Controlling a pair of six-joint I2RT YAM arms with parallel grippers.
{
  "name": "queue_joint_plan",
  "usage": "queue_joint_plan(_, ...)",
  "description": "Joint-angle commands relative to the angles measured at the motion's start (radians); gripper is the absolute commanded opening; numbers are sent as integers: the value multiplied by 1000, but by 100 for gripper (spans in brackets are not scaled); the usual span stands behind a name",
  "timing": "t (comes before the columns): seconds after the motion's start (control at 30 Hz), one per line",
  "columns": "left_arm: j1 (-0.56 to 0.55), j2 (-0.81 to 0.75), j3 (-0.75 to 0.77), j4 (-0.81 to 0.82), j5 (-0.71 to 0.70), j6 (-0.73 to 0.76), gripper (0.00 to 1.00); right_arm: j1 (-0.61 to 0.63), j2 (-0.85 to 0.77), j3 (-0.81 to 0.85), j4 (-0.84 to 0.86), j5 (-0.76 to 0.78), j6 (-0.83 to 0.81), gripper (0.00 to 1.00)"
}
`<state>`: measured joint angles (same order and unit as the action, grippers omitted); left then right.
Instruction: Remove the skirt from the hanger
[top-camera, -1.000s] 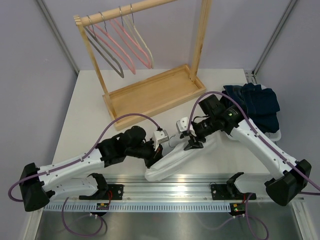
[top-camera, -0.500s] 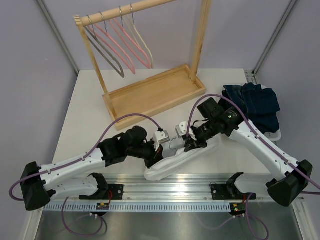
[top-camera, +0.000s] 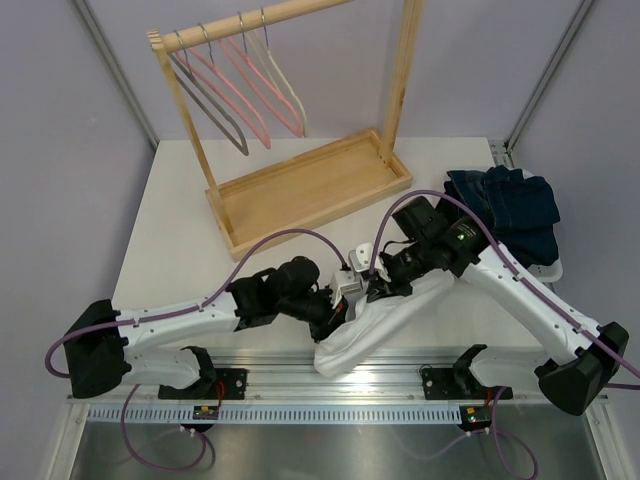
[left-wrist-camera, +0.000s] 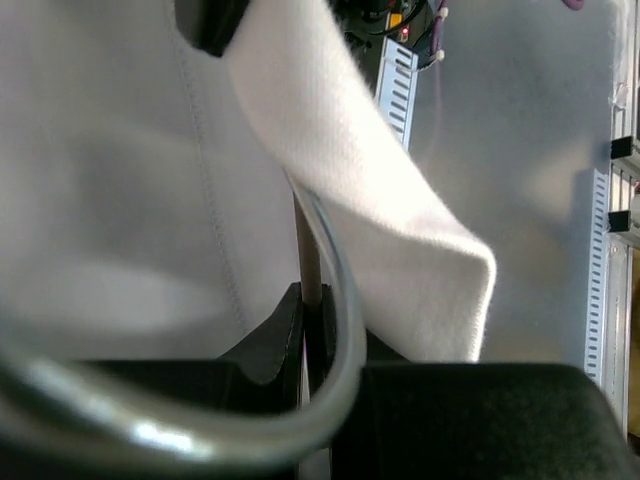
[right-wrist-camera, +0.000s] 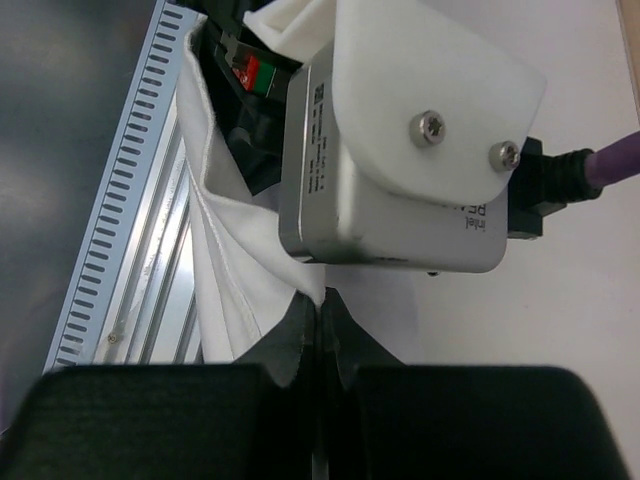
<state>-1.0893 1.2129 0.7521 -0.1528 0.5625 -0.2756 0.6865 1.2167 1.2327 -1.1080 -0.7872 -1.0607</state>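
The white skirt (top-camera: 385, 318) is held up above the table's near edge, between the two arms. My left gripper (top-camera: 335, 305) is shut on the hanger's thin stem (left-wrist-camera: 309, 250), and the hanger's metal hook (left-wrist-camera: 345, 330) curves round the jaws. White skirt cloth (left-wrist-camera: 400, 240) drapes just beyond my left gripper (left-wrist-camera: 311, 300). My right gripper (top-camera: 378, 290) reaches in from the right, close against the left wrist. In the right wrist view my right gripper (right-wrist-camera: 318, 305) is shut on a pinched fold of the skirt (right-wrist-camera: 230, 270), right under the left arm's silver camera housing (right-wrist-camera: 400, 170). Most of the hanger is hidden under the cloth.
A wooden rack (top-camera: 400, 90) with several hangers (top-camera: 250, 90) stands at the back on a tray-like base (top-camera: 310, 185). A pile of dark blue denim (top-camera: 510, 205) lies at the right. A metal rail (top-camera: 340, 385) runs along the near edge.
My right gripper has shut on the skirt. The left arm has moved right with the hanger, and the skirt has shifted right with it.
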Motion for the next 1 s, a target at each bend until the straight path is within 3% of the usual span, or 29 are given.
queue_joint_plan(0.0,-9,-15,41,240,57,-11,7,18,-6,34,71,-58,19,0)
queue_joint_plan(0.1,-9,-15,30,269,62,-20,0,16,-11,28,63,-63,16,0)
queue_joint_plan(0.2,-8,-18,26,259,21,-19,0,18,-16,47,16,-43,-19,0)
queue_joint_plan(0.43,-3,-131,-11,43,-67,49,0,-47,-74,67,-124,196,-168,0)
queue_joint_plan(0.6,-1,-216,-20,-105,-151,56,0,-166,-95,99,-214,232,-266,0)
queue_joint_plan(0.97,2,-277,-46,-234,-294,30,0,-240,-175,99,-240,328,-318,0)
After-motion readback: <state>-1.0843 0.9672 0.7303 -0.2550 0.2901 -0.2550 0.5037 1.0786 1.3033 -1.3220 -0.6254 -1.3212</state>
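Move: The left fingers hold the hanger bar; the skirt around it is centred roughly 9 cm to this hand's right, 2 cm ahead and a few below. The right fingers hold a skirt edge; from them the hanger's middle is about 4 cm back, 3 cm left and slightly lower, and the white bin some 22 cm right and 15 cm ahead. The rack base lies about 26 cm ahead of the left hand, 3 cm left. Keep both grips shut and draw the hands apart. Pull the right gripper, with its pinch of skirt, about 7 cm to the right, easing a little forward and up and rolling the wrist some 15 degrees. Dip the left slightly back to the right first, then carry the hanger bar up, forward and left, about 3 cm each way, turning it a little counter-clockwise. ##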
